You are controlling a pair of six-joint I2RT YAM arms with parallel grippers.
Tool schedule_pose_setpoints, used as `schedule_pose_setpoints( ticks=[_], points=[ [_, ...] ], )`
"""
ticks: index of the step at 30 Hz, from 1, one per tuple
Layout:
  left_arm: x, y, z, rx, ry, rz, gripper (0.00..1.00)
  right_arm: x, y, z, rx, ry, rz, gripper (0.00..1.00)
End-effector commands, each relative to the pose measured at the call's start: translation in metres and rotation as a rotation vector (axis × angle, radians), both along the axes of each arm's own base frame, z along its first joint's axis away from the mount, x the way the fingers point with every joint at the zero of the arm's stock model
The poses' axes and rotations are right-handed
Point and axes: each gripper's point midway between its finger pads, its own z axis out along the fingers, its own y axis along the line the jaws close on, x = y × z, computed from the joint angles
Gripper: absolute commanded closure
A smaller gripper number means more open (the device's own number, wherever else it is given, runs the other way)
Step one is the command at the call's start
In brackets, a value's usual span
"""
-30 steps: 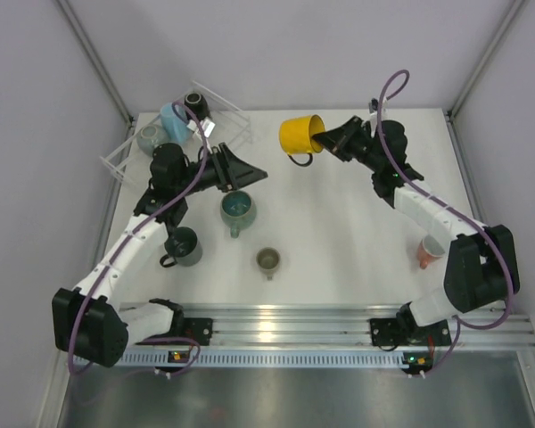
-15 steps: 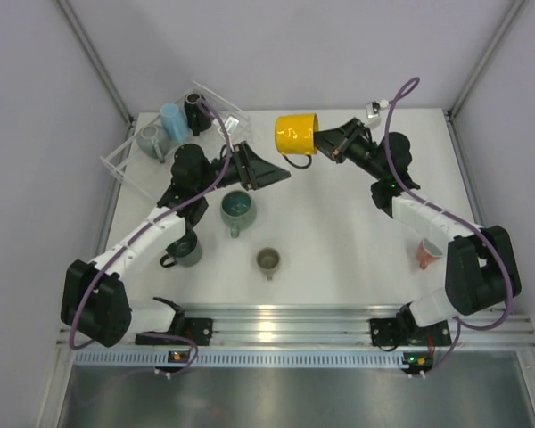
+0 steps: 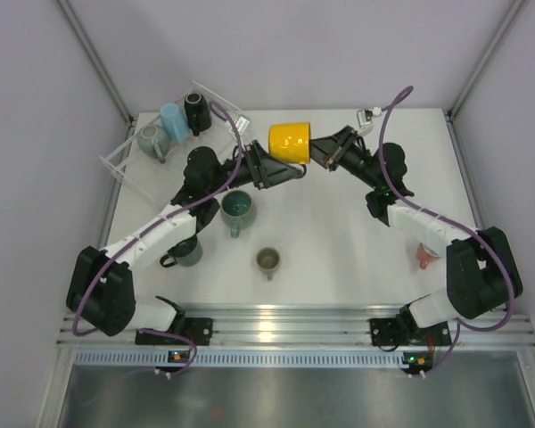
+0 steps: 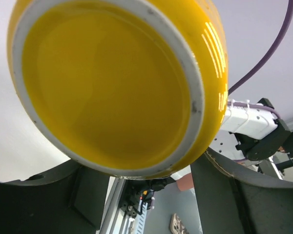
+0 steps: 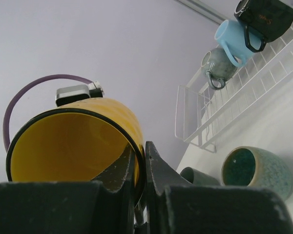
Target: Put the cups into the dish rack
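My right gripper (image 3: 316, 152) is shut on the rim of the yellow mug (image 3: 290, 141) and holds it in the air on its side, one finger inside the mouth (image 5: 140, 151). My left gripper (image 3: 281, 169) is open, its fingers either side of the mug's base (image 4: 112, 87) and just below it. The clear dish rack (image 3: 125, 165) stands at the back left. It holds a grey-blue mug (image 3: 150, 140), a light blue cup (image 3: 172, 120) and a black mug (image 3: 196, 111).
On the table stand a teal mug (image 3: 238, 209), a dark green mug (image 3: 185, 250) partly under my left arm, a small olive cup (image 3: 267, 259) and a salmon pink cup (image 3: 425, 254) beside my right arm.
My right gripper has carried the yellow mug left and turned its base toward my left gripper. My left gripper has swung right and up to the mug's base.
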Motion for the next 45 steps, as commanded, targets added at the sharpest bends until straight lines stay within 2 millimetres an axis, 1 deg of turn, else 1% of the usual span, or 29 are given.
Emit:
schedule_pose_setpoints(
  ticks=[1,3,5,7,8,12,14,15,19,20,21,23,24,25,26,28,31,34,35,36,37,38,39,40,41,42,43,44,45],
  points=[
    [-0.002,-0.002,0.043,-0.12,-0.097,0.008,0.34,-0.03,-0.002,0.057,0.099,-0.195,0.017,1.0],
    [-0.003,-0.004,0.041,-0.13,-0.085,0.009,0.38,-0.032,0.001,0.054,0.096,-0.191,0.021,1.0],
    [-0.007,-0.004,0.046,-0.164,-0.082,0.002,0.46,-0.034,0.002,0.051,0.091,-0.19,0.022,1.0],
    [-0.008,-0.004,0.043,-0.185,-0.049,0.0,0.55,-0.035,0.004,0.047,0.083,-0.192,0.024,1.0],
    [-0.009,-0.003,0.045,-0.199,-0.057,-0.002,0.56,-0.036,0.005,0.046,0.079,-0.194,0.024,1.0],
    [-0.01,-0.001,0.047,-0.233,-0.044,-0.002,0.56,-0.039,0.009,0.036,0.076,-0.186,0.022,1.0],
    [-0.012,0.0,0.051,-0.256,-0.052,-0.003,0.53,-0.04,0.011,0.029,0.08,-0.172,0.03,1.0],
    [-0.014,0.002,0.055,-0.277,-0.057,-0.007,0.52,-0.044,0.013,0.033,0.094,-0.188,0.037,1.0],
    [-0.017,0.001,0.058,-0.303,-0.057,-0.026,0.52,-0.046,0.019,0.026,0.103,-0.173,0.047,1.0],
    [-0.017,0.0,0.057,-0.305,-0.054,-0.03,0.55,-0.045,0.02,0.023,0.099,-0.168,0.045,1.0],
    [-0.018,0.0,0.058,-0.31,-0.051,-0.034,0.63,-0.045,0.021,0.022,0.097,-0.166,0.049,1.0],
    [-0.018,-0.001,0.057,-0.315,-0.049,-0.04,0.75,-0.045,0.022,0.017,0.096,-0.157,0.05,1.0],
    [-0.017,-0.001,0.056,-0.313,-0.044,-0.043,0.88,-0.045,0.022,0.016,0.097,-0.156,0.052,1.0],
    [-0.017,-0.002,0.055,-0.312,-0.04,-0.043,0.95,-0.045,0.022,0.014,0.095,-0.151,0.054,1.0],
    [-0.016,-0.002,0.052,-0.308,-0.034,-0.042,1.0,-0.045,0.022,0.013,0.094,-0.152,0.052,1.0],
    [-0.014,-0.003,0.048,-0.305,-0.021,-0.037,1.0,-0.046,0.021,0.012,0.093,-0.151,0.055,1.0],
    [-0.013,-0.003,0.041,-0.286,-0.017,-0.028,1.0,-0.047,0.019,0.007,0.076,-0.144,0.048,0.9],
    [-0.011,-0.003,0.033,-0.24,-0.018,-0.004,1.0,-0.046,0.012,0.001,0.057,-0.133,0.029,0.7],
    [-0.011,-0.001,0.035,-0.233,-0.029,0.011,1.0,-0.046,0.009,0.001,0.053,-0.133,0.023,0.66],
    [-0.008,-0.002,0.027,-0.191,-0.028,0.03,1.0,-0.043,0.005,-0.003,0.04,-0.123,0.008,0.6],
    [-0.006,-0.002,0.025,-0.167,-0.031,0.046,1.0,-0.044,0.0,-0.004,0.034,-0.117,-0.007,0.49],
    [-0.004,0.002,0.027,-0.149,-0.039,0.077,1.0,-0.043,-0.003,-0.005,0.025,-0.113,-0.019,0.44],
    [0.001,0.002,0.015,-0.084,-0.037,0.103,1.0,-0.042,-0.009,-0.009,-0.001,-0.107,-0.037,0.39],
    [0.003,0.004,0.013,-0.062,-0.045,0.127,1.0,-0.041,-0.012,-0.01,-0.015,-0.109,-0.05,0.35],
    [0.003,0.008,0.016,-0.048,-0.062,0.151,1.0,-0.041,-0.015,-0.011,-0.031,-0.103,-0.061,0.22],
    [0.011,0.012,0.006,0.002,-0.057,0.202,1.0,-0.042,-0.021,-0.005,-0.043,-0.124,-0.083,0.17],
    [0.015,0.016,0.004,0.023,-0.062,0.237,1.0,-0.039,-0.025,-0.013,-0.068,-0.092,-0.109,0.14],
    [0.016,0.02,0.007,0.04,-0.072,0.265,1.0,-0.039,-0.029,-0.012,-0.078,-0.095,-0.127,0.08],
    [0.024,0.027,0.004,0.078,-0.095,0.324,1.0,-0.041,-0.036,-0.002,-0.085,-0.125,-0.153,0.06]
  ],
)
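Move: The yellow cup, still pinched at its rim by the right hand, has its middle about 6 cm ahead of the left hand, 1 cm to its left and 3 cm above. From the right hand it is level ahead, 4 cm to the left and 3 cm above. On the table nearly 30 cm below the left hand, the teal cup stands 5 cm ahead and 15 cm left, the small grey cup 9 cm back and 6 cm left. The left fingers close on the yellow cup's handle and pinch it, after the hand eases up about 2 cm and slightly back with its fingertips tipping up some 10 degrees. Only then does the right hand open wide and let go of the rim, backing off towards its base, down and to the right, about 3 cm each, while the left hand sinks some 5 cm with the cup, levelling again. ##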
